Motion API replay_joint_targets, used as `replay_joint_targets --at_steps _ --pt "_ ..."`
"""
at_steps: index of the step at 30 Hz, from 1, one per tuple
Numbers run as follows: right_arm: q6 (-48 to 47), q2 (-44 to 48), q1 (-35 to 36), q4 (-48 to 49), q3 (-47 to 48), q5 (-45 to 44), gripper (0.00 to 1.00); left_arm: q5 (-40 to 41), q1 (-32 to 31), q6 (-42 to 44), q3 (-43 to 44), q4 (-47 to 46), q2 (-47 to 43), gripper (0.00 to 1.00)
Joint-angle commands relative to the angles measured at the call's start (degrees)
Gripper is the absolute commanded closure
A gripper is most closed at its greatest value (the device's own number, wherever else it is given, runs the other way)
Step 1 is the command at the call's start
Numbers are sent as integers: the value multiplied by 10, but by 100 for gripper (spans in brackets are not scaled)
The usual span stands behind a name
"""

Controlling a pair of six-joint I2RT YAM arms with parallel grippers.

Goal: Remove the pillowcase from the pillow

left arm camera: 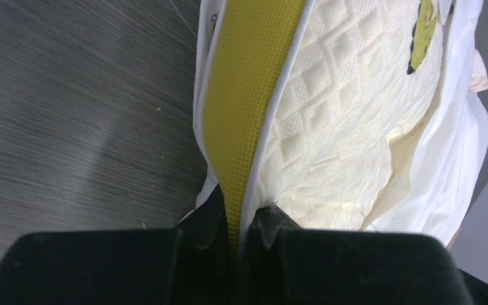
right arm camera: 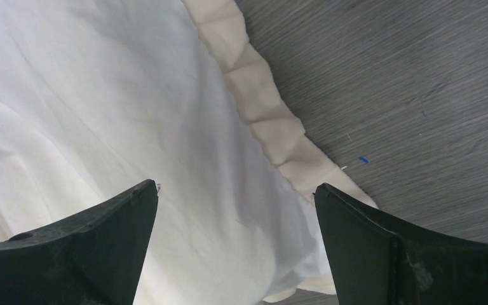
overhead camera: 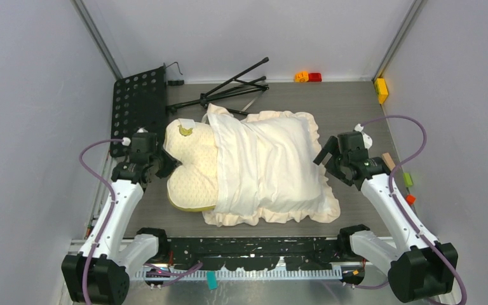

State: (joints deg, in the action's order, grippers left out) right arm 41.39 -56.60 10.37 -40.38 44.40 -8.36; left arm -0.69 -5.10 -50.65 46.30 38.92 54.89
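Note:
The pale yellow quilted pillow sticks out of the left end of the off-white pillowcase, which covers its right part with the ruffled border spread on the table. My left gripper is at the pillow's left edge. In the left wrist view this gripper is shut on the pillow's yellow-green edge seam, and the pillowcase hangs loose behind. My right gripper hovers open at the pillowcase's right edge. In the right wrist view it has the cloth and frill below it.
A black perforated plate and a folded black stand lie behind the pillow. Small toy blocks sit at the back wall, a yellow block at the back right, more small blocks at the right edge.

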Motion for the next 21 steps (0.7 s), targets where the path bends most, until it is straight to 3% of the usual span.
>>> replay_joint_targets --at_steps 1,6,12,14,16,21 --pt "23 14 -2 12 -17 39 2 51 8 -15 2 -8 11 100" --pt "36 1 -3 47 -47 96 13 48 8 -30 -17 -23 6 100" --pt "57 -18 -2 80 -48 85 60 49 8 -43 -38 -33 -20 100" --pt "62 -23 -3 92 -39 51 79 53 8 -40 -41 -36 -32 100" --pt "61 -32 -3 92 -19 21 93 64 8 -38 -38 -31 -39 100" --pt "47 -59 -16 72 58 -50 100 145 8 9 9 6 -45 100"
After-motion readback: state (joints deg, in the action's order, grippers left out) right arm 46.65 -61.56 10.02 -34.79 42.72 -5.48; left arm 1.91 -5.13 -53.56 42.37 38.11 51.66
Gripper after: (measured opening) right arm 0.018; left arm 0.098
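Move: The right hand stands wide open just above the ruffled right end of the pillowcase: that edge is about 2 cm to its left and some 4 cm below, with the pillowcase's middle roughly 18 cm left. A wooden block lies about 26 cm to its right, 2 cm ahead. The left hand already grips the pillow's left edge, with the pillowcase opening some 14 cm to its right and the pillowcase's right end about 48 cm right. Down, left and slightly back, the right hand sinks some 3 cm towards the right end of the pillowcase, its fingers swinging from wide open to shut; it then turns forward by about 3 cm, rising a little and easing back right. Whether the fingers have caught cloth can't be seen. The left hand keeps its pinch on the pillow's edge, dipping about 2 cm and coming partly back up. ##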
